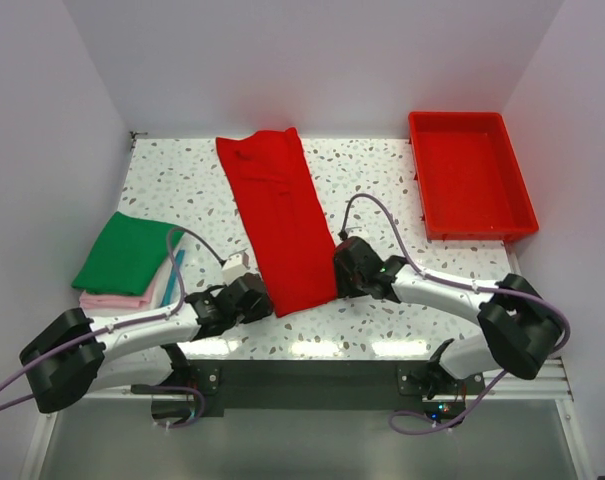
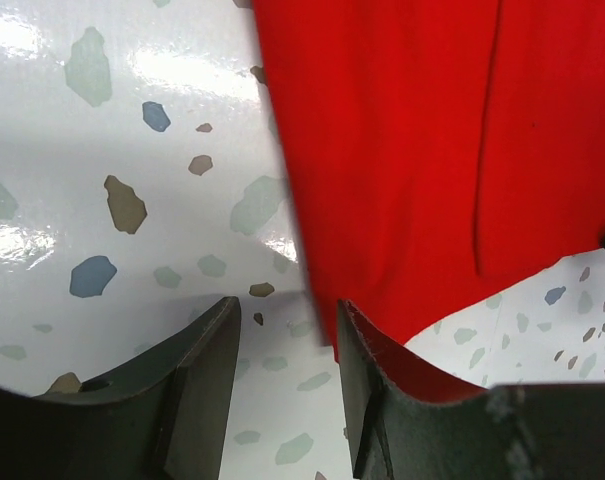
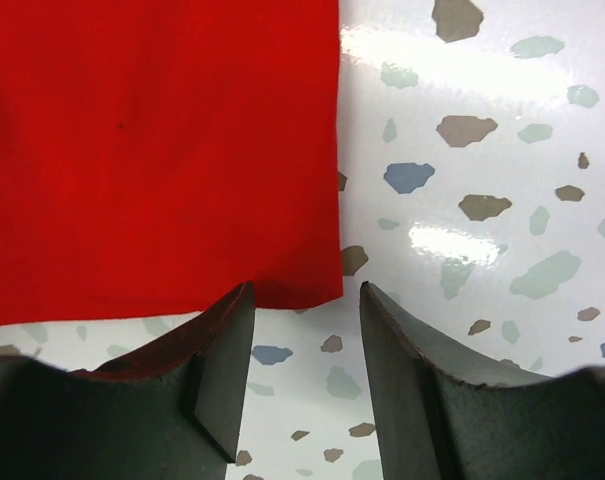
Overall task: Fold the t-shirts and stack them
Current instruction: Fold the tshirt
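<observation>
A bright red t-shirt (image 1: pixel 282 220), folded into a long strip, lies slanted from the back middle of the table towards the front. My left gripper (image 1: pixel 262 298) stands open at its near left corner. In the left wrist view that gripper (image 2: pixel 287 315) frames bare table, and the red t-shirt (image 2: pixel 402 150) edge meets the right finger (image 2: pixel 382 400). My right gripper (image 1: pixel 340 270) is open at the near right corner. In the right wrist view the red t-shirt (image 3: pixel 162 150) corner lies just ahead of this gripper (image 3: pixel 304 290). Neither holds cloth.
A folded green t-shirt (image 1: pixel 125 252) tops a stack at the left with a pale pink one (image 1: pixel 117 299) and a teal edge (image 1: pixel 172 275) beneath. A rigid red tray (image 1: pixel 472 175) sits at the back right. White walls close in the speckled table (image 1: pixel 182 180).
</observation>
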Robot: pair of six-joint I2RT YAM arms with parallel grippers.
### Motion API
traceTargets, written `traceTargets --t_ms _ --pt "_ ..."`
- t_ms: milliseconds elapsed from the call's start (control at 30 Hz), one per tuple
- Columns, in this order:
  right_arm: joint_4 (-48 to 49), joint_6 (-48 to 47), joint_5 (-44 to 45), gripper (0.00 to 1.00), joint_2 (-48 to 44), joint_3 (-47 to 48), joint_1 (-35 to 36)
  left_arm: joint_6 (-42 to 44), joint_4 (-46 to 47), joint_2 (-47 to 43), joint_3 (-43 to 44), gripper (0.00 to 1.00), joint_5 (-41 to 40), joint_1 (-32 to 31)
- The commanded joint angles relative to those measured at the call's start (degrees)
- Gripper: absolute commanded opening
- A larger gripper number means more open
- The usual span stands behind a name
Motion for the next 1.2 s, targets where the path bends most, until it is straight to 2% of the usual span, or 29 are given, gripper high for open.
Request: traceTargets --t_ms 0,533,733,867,933,967,1067,1167 --pt "-1.3 -1.1 6.9 0.49 1.9 3.3 0.8 -0.6 2.1 0.7 2.3 0.48 -2.6 -0.8" --pt "-2.6 -2.9 8.5 0.42 7.0 7.6 3.6 2.1 2.5 5.0 5.9 0.47 -2.0 -1.8" --pt "-2.6 -2.3 8.9 0.32 8.6 7.8 3.6 2.1 1.8 6.0 6.4 0.42 -2.1 -1.8" --pt "-2.9 -2.1 9.3 0.17 8.3 7.9 3.6 2.1 1.2 6.5 6.7 0.33 -1.9 -1.9" --pt "-3.2 -2.0 9.6 0.13 7.9 7.8 3.6 2.2 1.1 6.4 6.6 0.28 -1.9 -1.9" --pt "-3.3 -1.9 9.7 0.11 7.5 7.8 3.6 2.4 1.2 6.5 6.5 0.21 -1.8 -1.9" --pt "-4.1 -1.8 10.3 0.07 6.7 7.7 3.6 2.6 1.3 6.9 6.4 0.12 -1.2 -1.9" --pt "-4.9 -1.5 10.4 0.05 5.5 7.6 3.6 3.1 1.1 7.2 6.3 0.06 -0.9 -1.9"
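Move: The left hand hovers low beside the near left corner of the folded red t-shirt, which lies about 2 cm to its right, 1 cm back and 1 cm below. The near right corner is about 1 cm to the right of the right hand, level fore and aft, some 2 cm down. From the left hand, the shirt's far end is roughly 36 cm ahead and 3 cm left; the green t-shirt is about 30 cm left and 11 cm ahead. The left hand slips about 1.5 cm to its right, onto the side edge just beyond the red t-shirt's near left corner, and, staying low, shuts its half-open fingers there to pinch the cloth. The right hand edges forward about 1 cm, then sinks some 1.5 cm onto the near right corner, rolling about 10 degrees so that its left side drops, and closes from half open to nearly shut on that corner. ##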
